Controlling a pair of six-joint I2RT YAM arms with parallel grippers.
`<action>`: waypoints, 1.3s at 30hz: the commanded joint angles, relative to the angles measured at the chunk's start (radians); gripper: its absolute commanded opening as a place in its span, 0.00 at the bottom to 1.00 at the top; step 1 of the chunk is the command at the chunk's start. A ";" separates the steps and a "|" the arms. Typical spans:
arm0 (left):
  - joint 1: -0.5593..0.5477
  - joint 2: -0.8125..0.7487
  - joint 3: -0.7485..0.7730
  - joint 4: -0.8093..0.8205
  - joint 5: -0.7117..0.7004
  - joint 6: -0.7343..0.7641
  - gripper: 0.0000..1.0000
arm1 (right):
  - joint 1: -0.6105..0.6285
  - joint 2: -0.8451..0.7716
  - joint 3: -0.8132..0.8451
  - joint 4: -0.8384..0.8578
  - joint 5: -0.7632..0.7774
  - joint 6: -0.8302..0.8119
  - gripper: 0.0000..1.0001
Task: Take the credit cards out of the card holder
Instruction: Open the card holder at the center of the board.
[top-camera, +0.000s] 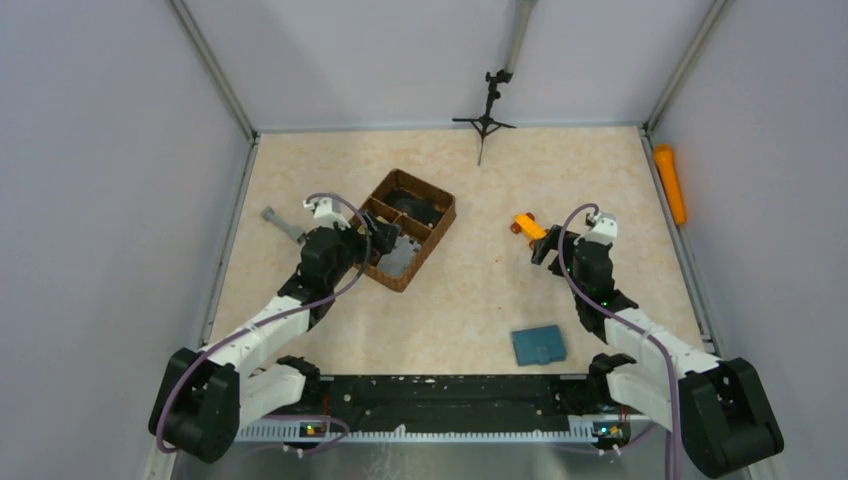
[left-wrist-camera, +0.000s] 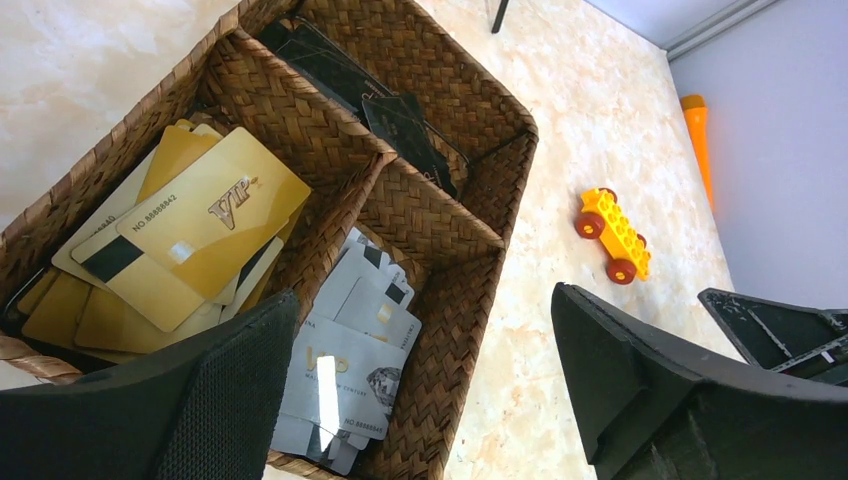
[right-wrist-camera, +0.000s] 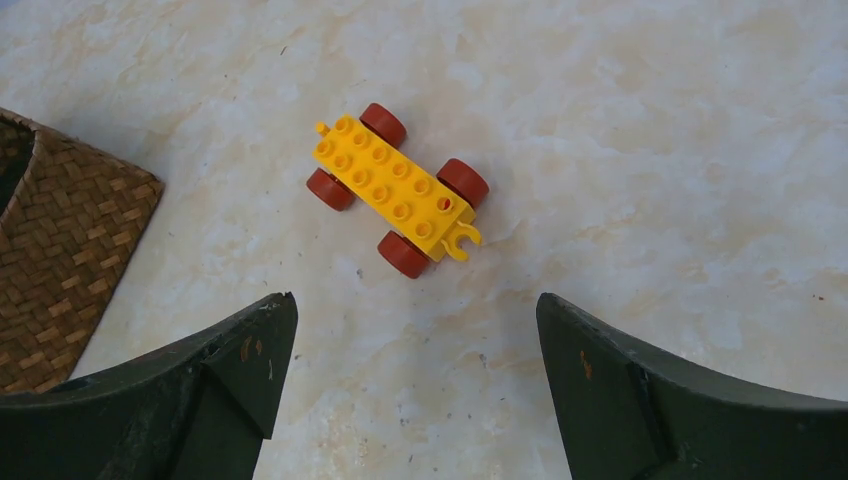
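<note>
The teal-blue card holder (top-camera: 538, 345) lies flat and closed on the table near the front, right of centre, apart from both grippers. My left gripper (top-camera: 380, 237) is open and empty over the near corner of the brown woven basket (top-camera: 434, 232); in the left wrist view (left-wrist-camera: 425, 310) its jaws straddle the basket's silver-card compartment. The basket holds gold cards (left-wrist-camera: 190, 225), silver cards (left-wrist-camera: 350, 350) and black cards (left-wrist-camera: 400, 120) in separate compartments. My right gripper (top-camera: 541, 246) is open and empty just short of a yellow toy car (top-camera: 527, 226), which also shows in the right wrist view (right-wrist-camera: 397, 187).
An orange cylinder (top-camera: 670, 183) lies along the right wall. A small black tripod (top-camera: 486, 115) stands at the back. A grey tool (top-camera: 282, 224) lies left of the left wrist. The basket corner (right-wrist-camera: 60, 250) shows at the left of the right wrist view.
</note>
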 joint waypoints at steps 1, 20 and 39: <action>-0.003 0.011 0.010 0.048 0.013 0.004 0.99 | 0.004 0.003 0.063 0.000 0.005 0.010 0.92; -0.330 0.336 0.284 -0.084 0.196 0.407 0.99 | 0.004 0.002 0.088 -0.071 0.074 0.030 0.92; -0.756 0.617 0.532 -0.328 0.286 0.771 0.99 | 0.003 -0.338 -0.019 -0.150 0.292 0.094 0.88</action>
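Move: The teal card holder lies far to the left hand's right, about 32 cm, and some 22 cm back towards the base, roughly 15 cm lower. The woven basket is almost under this hand, its middle about 2 cm ahead, 5 cm right and 12 cm below; the yellow toy car is some 30 cm right, 2 cm ahead. From the right hand the holder lies about 21 cm back, 6 cm left and 9 cm below. Sweeping right and then curving back and down, the open left hand leaves the basket for the card holder, some 24 cm across and 18 cm back, sinking about 10 cm. It swings clockwise roughly 75 degrees, left side rising, until the fingers point right. Late on, the right hand draws up and right about 5 cm each, away from the holder, still open. ##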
